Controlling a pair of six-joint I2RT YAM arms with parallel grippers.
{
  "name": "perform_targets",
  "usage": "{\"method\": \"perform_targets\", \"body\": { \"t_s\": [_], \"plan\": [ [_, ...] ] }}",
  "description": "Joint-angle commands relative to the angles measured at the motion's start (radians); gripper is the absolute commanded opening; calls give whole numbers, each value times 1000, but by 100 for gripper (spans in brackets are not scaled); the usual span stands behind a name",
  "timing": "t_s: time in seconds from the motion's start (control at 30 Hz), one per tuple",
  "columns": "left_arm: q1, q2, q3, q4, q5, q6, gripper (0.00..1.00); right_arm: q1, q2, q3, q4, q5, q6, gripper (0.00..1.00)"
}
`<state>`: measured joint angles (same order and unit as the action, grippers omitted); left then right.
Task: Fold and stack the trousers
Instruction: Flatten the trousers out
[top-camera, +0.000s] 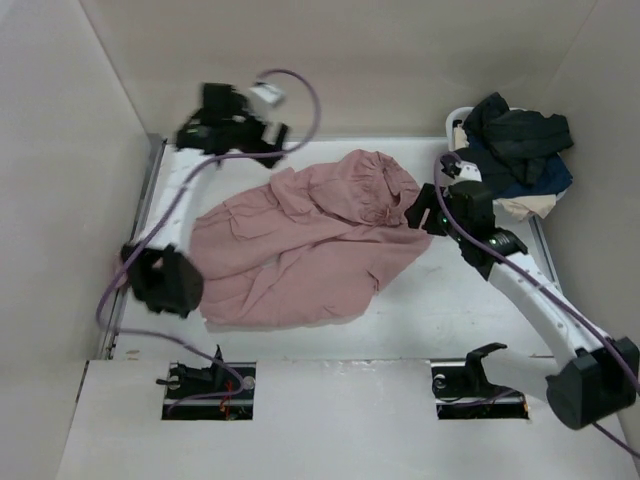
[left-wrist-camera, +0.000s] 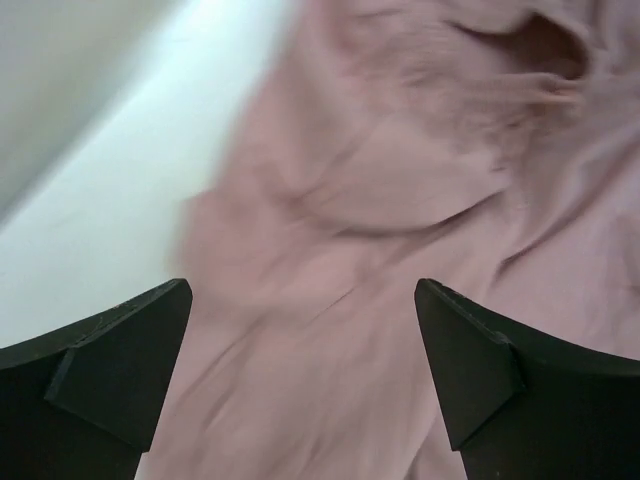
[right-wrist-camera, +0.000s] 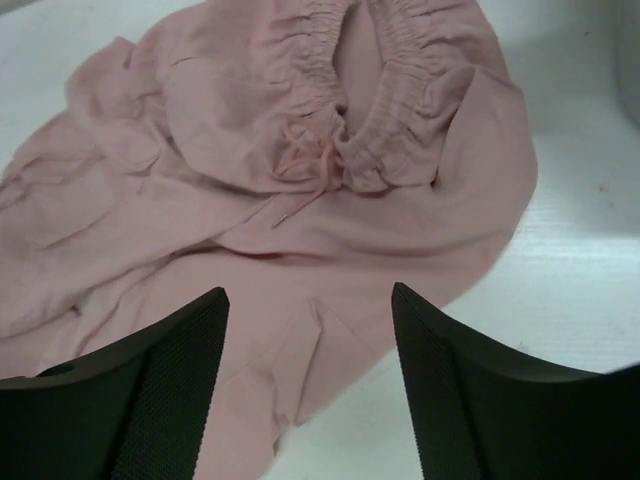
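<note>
The dusty-pink trousers (top-camera: 300, 250) lie crumpled in a loose heap across the middle of the white table. Their gathered elastic waist (right-wrist-camera: 350, 90) with its drawstring points to the back right. My left gripper (top-camera: 268, 148) hovers over the heap's far-left edge. In the left wrist view, the left gripper (left-wrist-camera: 303, 290) is open wide above the blurred pink cloth (left-wrist-camera: 400, 200), holding nothing. My right gripper (top-camera: 420, 212) sits at the heap's right edge near the waist. Seen from the right wrist, the right gripper (right-wrist-camera: 310, 290) is open over a fold of trousers (right-wrist-camera: 300, 330), apart from it.
A pile of black and navy garments (top-camera: 515, 145) sits at the back right corner, with a cream cloth (top-camera: 530, 207) under it. Beige walls (top-camera: 70, 200) enclose the table on three sides. Bare white table (top-camera: 450, 310) shows in front of the trousers.
</note>
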<state>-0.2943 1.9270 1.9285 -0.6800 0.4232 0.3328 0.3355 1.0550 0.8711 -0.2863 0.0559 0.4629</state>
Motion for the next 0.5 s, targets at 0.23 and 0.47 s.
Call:
{"method": "perform_targets", "body": {
  "t_s": [0.23, 0.47],
  "plan": [
    [419, -329, -609, 6, -415, 359, 100, -14, 469, 198, -39, 180, -193, 99],
    [493, -106, -583, 103, -485, 341, 97, -16, 729, 351, -28, 145, -227, 95]
  ]
}}
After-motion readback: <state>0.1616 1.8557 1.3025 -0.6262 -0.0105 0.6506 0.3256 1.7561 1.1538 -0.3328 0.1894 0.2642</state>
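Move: From the left gripper, the trousers' far-left edge lies about 31 cm left, 10 cm back and 23 cm below; the trousers' near-left corner is some 25 cm farther back than that edge and 6 cm less far left. From the right gripper, the trousers' right edge lies about 9 cm ahead, 1 cm right and 19 cm below. The waistband is 6 cm beyond that edge and 5 cm left of it, the laundry basket roughly 22 cm ahead and 27 cm right of this gripper. Swing the open left gripper some 30 cm left and a little back, rising slightly at first, then dropping fast towards the trousers' far-left edge as its fingers turn to point nearly straight down. Meanwhile lower the right gripper about 15 cm, reaching half as far forward, to the right edge beside the waistband, tipping its fingers steeper and opening them fully. ##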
